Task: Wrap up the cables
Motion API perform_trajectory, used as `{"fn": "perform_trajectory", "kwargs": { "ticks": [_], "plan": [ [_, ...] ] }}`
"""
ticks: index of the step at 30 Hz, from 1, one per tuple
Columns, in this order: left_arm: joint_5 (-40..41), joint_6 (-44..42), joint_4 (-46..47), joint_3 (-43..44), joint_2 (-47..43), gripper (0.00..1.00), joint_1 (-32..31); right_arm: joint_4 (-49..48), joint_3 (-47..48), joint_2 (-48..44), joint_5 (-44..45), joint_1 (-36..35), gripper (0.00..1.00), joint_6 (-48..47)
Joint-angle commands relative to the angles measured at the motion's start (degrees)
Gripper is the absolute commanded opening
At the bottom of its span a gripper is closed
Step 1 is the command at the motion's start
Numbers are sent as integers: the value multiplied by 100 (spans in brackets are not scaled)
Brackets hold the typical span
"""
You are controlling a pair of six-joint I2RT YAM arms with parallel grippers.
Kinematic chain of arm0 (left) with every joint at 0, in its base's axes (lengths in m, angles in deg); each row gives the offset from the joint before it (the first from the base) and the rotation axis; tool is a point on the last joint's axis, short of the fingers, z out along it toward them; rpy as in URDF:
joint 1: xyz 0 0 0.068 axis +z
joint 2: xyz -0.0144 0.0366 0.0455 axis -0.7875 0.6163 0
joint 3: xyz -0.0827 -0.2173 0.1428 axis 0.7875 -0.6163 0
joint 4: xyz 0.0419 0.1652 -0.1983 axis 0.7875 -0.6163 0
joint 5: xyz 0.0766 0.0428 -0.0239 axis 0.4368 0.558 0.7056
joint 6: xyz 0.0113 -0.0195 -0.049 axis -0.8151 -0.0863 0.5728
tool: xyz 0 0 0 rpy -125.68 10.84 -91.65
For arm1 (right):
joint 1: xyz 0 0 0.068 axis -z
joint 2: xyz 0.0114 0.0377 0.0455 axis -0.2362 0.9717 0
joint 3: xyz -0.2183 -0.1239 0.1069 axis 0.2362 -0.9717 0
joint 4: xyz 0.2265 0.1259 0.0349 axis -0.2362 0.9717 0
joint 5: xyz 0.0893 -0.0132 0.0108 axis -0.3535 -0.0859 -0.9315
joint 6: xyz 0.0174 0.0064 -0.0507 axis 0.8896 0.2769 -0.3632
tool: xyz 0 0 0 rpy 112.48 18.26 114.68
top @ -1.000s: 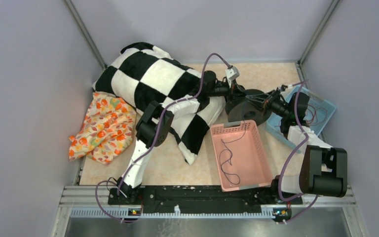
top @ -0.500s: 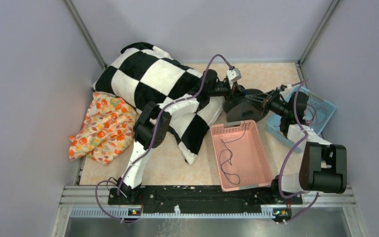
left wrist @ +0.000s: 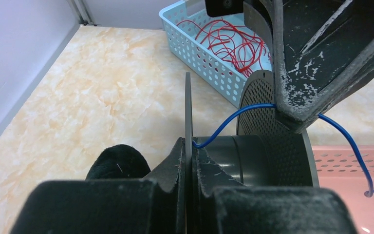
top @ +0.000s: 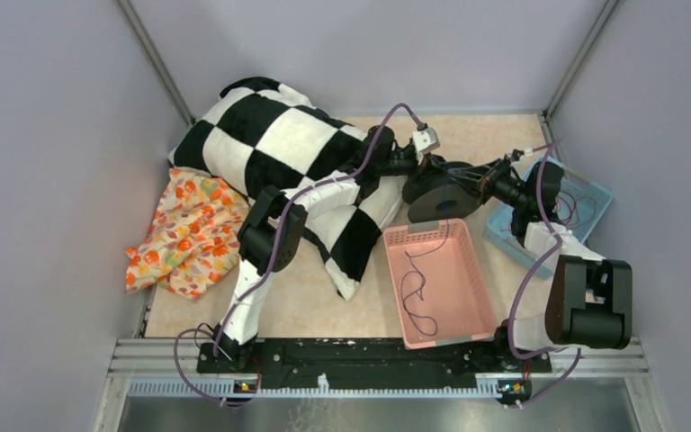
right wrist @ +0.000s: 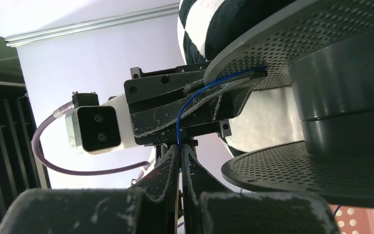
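Note:
The cable is a thin blue wire. Its loose end lies looped in the pink basket, shown in the top view as cable. A black spool with perforated flanges is held off the table behind the basket. My left gripper is shut on the edge of one spool flange. The cable runs from the spool hub to my right gripper, which is shut on it. The cable arcs up to the flange rim. The right fingers are beside the spool.
A blue tray with red wires stands at the right. A black-and-white checked pillow and a floral cloth lie at the left. Walls close in on three sides.
The spool has shifted a little left. The left elbow has moved left. Both grips are unchanged.

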Motion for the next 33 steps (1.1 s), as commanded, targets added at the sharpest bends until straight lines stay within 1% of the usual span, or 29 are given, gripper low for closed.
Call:
{"fn": "perform_trajectory", "kwargs": {
  "ticks": [1,2,4,7,11,14,18,21,24,28,33],
  "plan": [
    [54,-220,192,-3,-405,12,6,-7,165,-17,43,25,0,-196],
    [56,-214,179,-4,-406,15,8,-20,155,-8,37,25,0,-195],
    [65,-210,160,-9,-411,25,9,-41,145,29,36,25,0,-190],
    [57,-205,166,-5,-406,37,10,-74,165,56,39,31,0,-177],
    [48,-328,63,39,-393,47,10,-76,201,78,43,25,0,-175],
    [72,-399,-26,27,-429,50,10,-129,168,86,66,25,0,-114],
    [69,-359,35,-40,-478,53,7,-611,43,156,46,25,0,236],
    [36,-288,102,-56,-484,58,15,-915,0,216,11,17,0,428],
    [26,-226,154,-57,-485,62,8,-897,6,232,8,-14,0,413],
    [19,-99,260,-53,-481,64,13,-890,8,277,25,-92,0,409],
    [85,159,562,-115,-434,64,15,-993,1,334,51,-198,0,458]
  ]
}}
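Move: The free end of the blue cable is pinched between the left fingertips, against the spool's far flange; from the right hand, which holds the same cable, it lies about 5 cm ahead, 2 cm left and 4 cm lower. The spool's middle is about 4 cm back from the left hand, 2 cm right and 7 cm down. The pink basket lies some 22 cm back and 2 cm right of the left hand; the blue basket is about 23 cm right and 5 cm back from the right hand. The blue cable's end and the flange rim are let go: the left fingers open from nearly shut to about two thirds, one finger spreading to each side of the far flange, while that hand stays in place bar a dip of about half a centimetre and back up. The right hand keeps the cable pinched above the hub, almost still, easing forward by under 1 cm. ##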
